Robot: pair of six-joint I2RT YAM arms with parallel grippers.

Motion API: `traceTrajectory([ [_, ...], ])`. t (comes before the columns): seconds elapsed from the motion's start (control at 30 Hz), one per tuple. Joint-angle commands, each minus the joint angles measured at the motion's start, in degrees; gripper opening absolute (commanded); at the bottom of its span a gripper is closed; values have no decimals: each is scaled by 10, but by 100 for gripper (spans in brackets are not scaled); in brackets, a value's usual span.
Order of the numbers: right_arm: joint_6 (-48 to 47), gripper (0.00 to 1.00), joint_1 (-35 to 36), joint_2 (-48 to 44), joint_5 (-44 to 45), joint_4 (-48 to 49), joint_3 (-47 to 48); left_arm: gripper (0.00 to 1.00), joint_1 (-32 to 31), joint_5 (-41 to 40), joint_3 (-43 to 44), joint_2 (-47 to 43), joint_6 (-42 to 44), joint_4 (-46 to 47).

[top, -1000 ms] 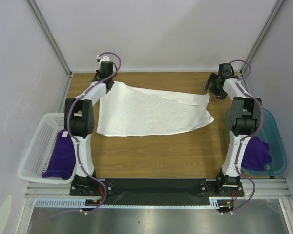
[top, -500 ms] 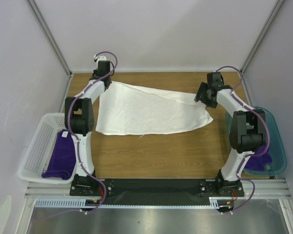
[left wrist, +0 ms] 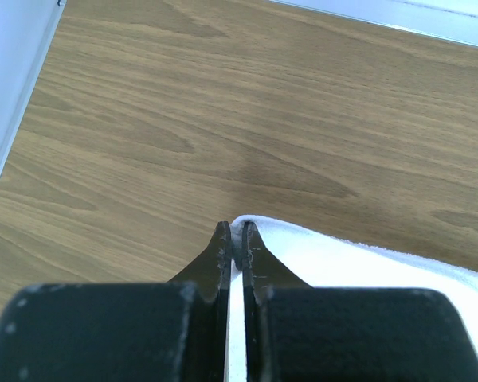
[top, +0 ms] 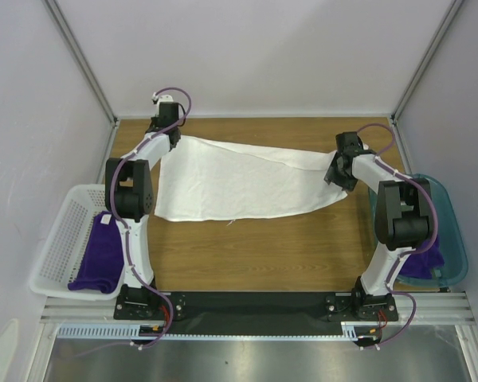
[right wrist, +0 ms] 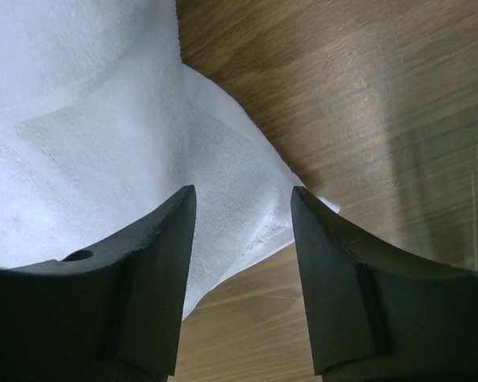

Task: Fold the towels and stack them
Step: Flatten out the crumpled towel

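Observation:
The large white towel (top: pixel 239 181) lies spread across the far half of the table. My left gripper (top: pixel 174 135) is shut on its far left corner; the left wrist view shows the cloth (left wrist: pixel 366 263) pinched between the closed fingertips of that gripper (left wrist: pixel 233 239). My right gripper (top: pixel 335 170) stands open low over the towel's right corner. In the right wrist view that corner (right wrist: pixel 223 183) lies between the spread fingers (right wrist: pixel 163 263) of the gripper (right wrist: pixel 243 200), unclamped. One purple towel (top: pixel 99 259) lies in the white basket, another (top: pixel 421 259) in the teal bin.
The white perforated basket (top: pixel 60 239) sits off the table's left edge and the teal bin (top: pixel 454 231) off its right edge. Bare wood (top: pixel 263 247) runs from the towel's near edge to the arm bases. Grey walls close in the back and sides.
The right arm has swung inward and down from the far right corner onto the white towel's right corner, and its jaws have narrowed. The left gripper has kept its hold.

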Motion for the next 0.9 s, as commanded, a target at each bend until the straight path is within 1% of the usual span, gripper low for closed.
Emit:
traceTrajectory([
  [0.0, -2, 55, 0, -8, 30, 3, 6, 0, 7, -4, 11, -7, 18, 22],
  [0.07, 0, 51, 0, -1, 34, -2, 4, 0, 7, 0, 15, -5, 19, 22],
  [0.17, 5, 50, 2, 2, 44, -11, -2, 0, 7, 6, 16, -4, 19, 21],
  [0.33, 11, 55, 1, -4, 71, -18, -19, 0, 7, 11, 17, -6, 20, 25],
  [0.5, 11, 54, 3, 14, 70, -10, -25, 0, 7, 17, 15, -7, 20, 29],
  [0.57, 13, 50, 5, 19, 72, -9, -27, 0, 7, 18, 12, -7, 23, 29],
  [0.6, 16, 45, 7, 20, 78, -10, -28, 0, 7, 18, 10, -7, 25, 32],
  [0.63, 16, 34, 7, 20, 82, -14, -29, 0, 7, 18, 10, -6, 28, 34],
  [0.7, 21, 21, 10, 16, 95, -24, -31, 0, 7, 17, 11, -5, 29, 35],
  [0.73, 23, 9, 14, 13, 108, -34, -33, 0, 7, 17, 12, -5, 30, 35],
  [0.77, 26, 3, 16, 8, 115, -41, -37, 0, 7, 17, 12, -5, 31, 36],
  [0.8, 29, 0, 21, -2, 125, -48, -40, 0, 7, 17, 13, -4, 31, 37],
  [0.87, 40, 0, 27, -16, 149, -69, -47, 0, 7, 16, 14, -3, 33, 39],
])
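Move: The right hand, about half open, hovers low over the near right end of the white towel; that corner lies about 2 cm back, 3 cm to the right and 3 cm below. The towel's middle is roughly 34 cm to its left and 3 cm farther out, the teal bin's middle some 27 cm right and 15 cm back. The left hand still pinches the towel's far left corner; from it the near right corner is about 63 cm right and 21 cm back. The right hand eases back, down and to the right onto the white towel's near right corner, each way by 2 to 3 cm and about 4 cm in all, while the wrist tilts some 10 degrees, its left side sinking. Its fingers stay half open until it is nearly down at the cloth, then snap shut and pinch the edge just at the corner, leaving a small tip poking out beyond them; the left hand keeps its pinch on the far left corner, all but still. ##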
